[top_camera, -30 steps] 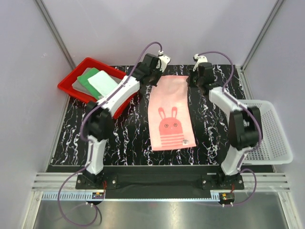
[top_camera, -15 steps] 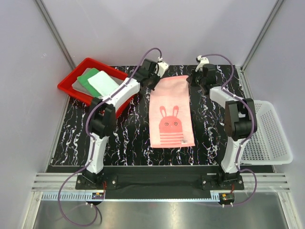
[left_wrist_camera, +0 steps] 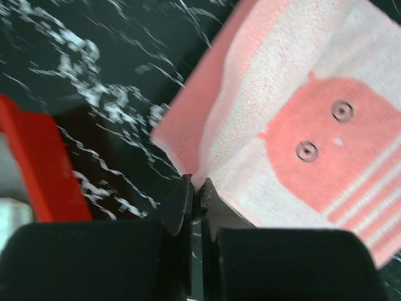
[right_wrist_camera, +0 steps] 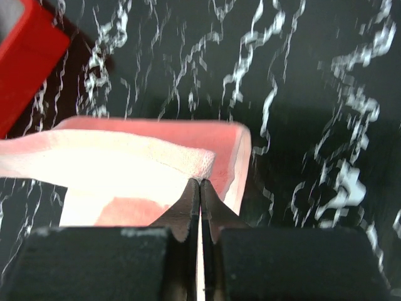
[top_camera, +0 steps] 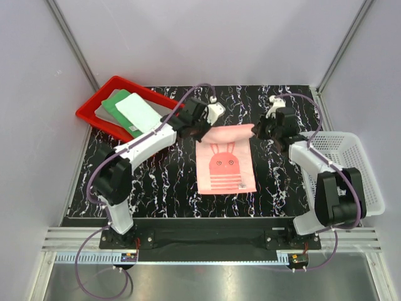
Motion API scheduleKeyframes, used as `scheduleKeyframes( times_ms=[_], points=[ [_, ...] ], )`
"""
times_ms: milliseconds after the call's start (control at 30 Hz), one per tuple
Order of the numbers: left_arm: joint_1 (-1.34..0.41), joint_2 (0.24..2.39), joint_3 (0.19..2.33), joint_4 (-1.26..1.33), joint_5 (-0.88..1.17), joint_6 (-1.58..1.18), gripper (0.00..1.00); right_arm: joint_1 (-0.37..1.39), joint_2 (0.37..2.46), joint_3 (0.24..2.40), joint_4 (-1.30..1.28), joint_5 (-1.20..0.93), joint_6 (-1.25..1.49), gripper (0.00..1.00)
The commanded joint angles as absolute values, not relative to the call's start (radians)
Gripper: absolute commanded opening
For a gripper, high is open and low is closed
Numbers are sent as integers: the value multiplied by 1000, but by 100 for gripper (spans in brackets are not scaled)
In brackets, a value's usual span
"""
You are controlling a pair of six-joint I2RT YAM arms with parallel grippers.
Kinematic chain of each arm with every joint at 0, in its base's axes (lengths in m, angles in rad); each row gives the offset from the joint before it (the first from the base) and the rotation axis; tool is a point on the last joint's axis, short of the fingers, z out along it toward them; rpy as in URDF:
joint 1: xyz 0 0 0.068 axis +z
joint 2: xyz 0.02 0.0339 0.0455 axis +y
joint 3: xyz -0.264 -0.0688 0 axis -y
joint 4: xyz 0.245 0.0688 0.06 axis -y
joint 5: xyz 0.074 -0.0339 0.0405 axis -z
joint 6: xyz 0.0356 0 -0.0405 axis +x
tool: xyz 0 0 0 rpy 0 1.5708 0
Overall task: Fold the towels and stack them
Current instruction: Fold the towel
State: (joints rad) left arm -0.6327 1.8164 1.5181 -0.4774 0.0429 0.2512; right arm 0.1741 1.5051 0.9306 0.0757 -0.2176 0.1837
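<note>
A salmon-pink towel with a rabbit print lies in the middle of the black marbled table. Its far edge is lifted and folded back towards the near side. My left gripper is shut on the far left corner, and in the left wrist view this gripper pinches the towel at its tips. My right gripper is shut on the far right corner, and the right wrist view shows it pinching the towel's doubled edge. A green towel and a white towel lie stacked in the red tray.
The red tray stands at the far left, and its rim shows in both wrist views. A white mesh basket stands at the right edge of the table. Grey walls enclose the back and sides.
Both grippers have come towards the near side, carrying the pink towel's far edge down and back over itself. The part of the towel lying flat is now shorter.
</note>
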Motion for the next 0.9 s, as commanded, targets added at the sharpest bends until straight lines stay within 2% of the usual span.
scheduleKeyframes(
  times_ms=[0,300,433,600,733,867],
  points=[
    [-658,1728,1408,-442,57,200,0,209,1437,867,-50,-184,264,0],
    [-755,1585,1191,-477,38,123,0,233,1247,678,-250,-107,423,0],
    [-785,1555,1146,-479,67,80,0,241,1198,644,-308,-163,480,0],
    [-824,1563,1118,-517,83,32,11,242,1155,626,-394,-187,571,1],
    [-865,1559,1086,-561,74,3,17,242,1091,603,-416,-207,621,25],
    [-871,1499,1049,-594,77,-47,32,242,1022,601,-414,-270,633,36]
  ],
)
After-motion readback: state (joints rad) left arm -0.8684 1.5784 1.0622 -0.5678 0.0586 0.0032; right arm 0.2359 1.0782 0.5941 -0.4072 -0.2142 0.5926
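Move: The fingers hold the pink towel's far corners raised; its near, striped edge is the goal. The middle of that edge lies about 21 cm back, 12 cm right and 12 cm below the left hand, and some 24 cm back, 12 cm left and 11 cm below the right. The red tray's middle is about 14 cm ahead and 32 cm left of the left hand; the white basket's is some 14 cm back and 37 cm right of the right. Both hands draw the held corners back about 18 cm while sinking towards the near edge, then open, releasing them. ##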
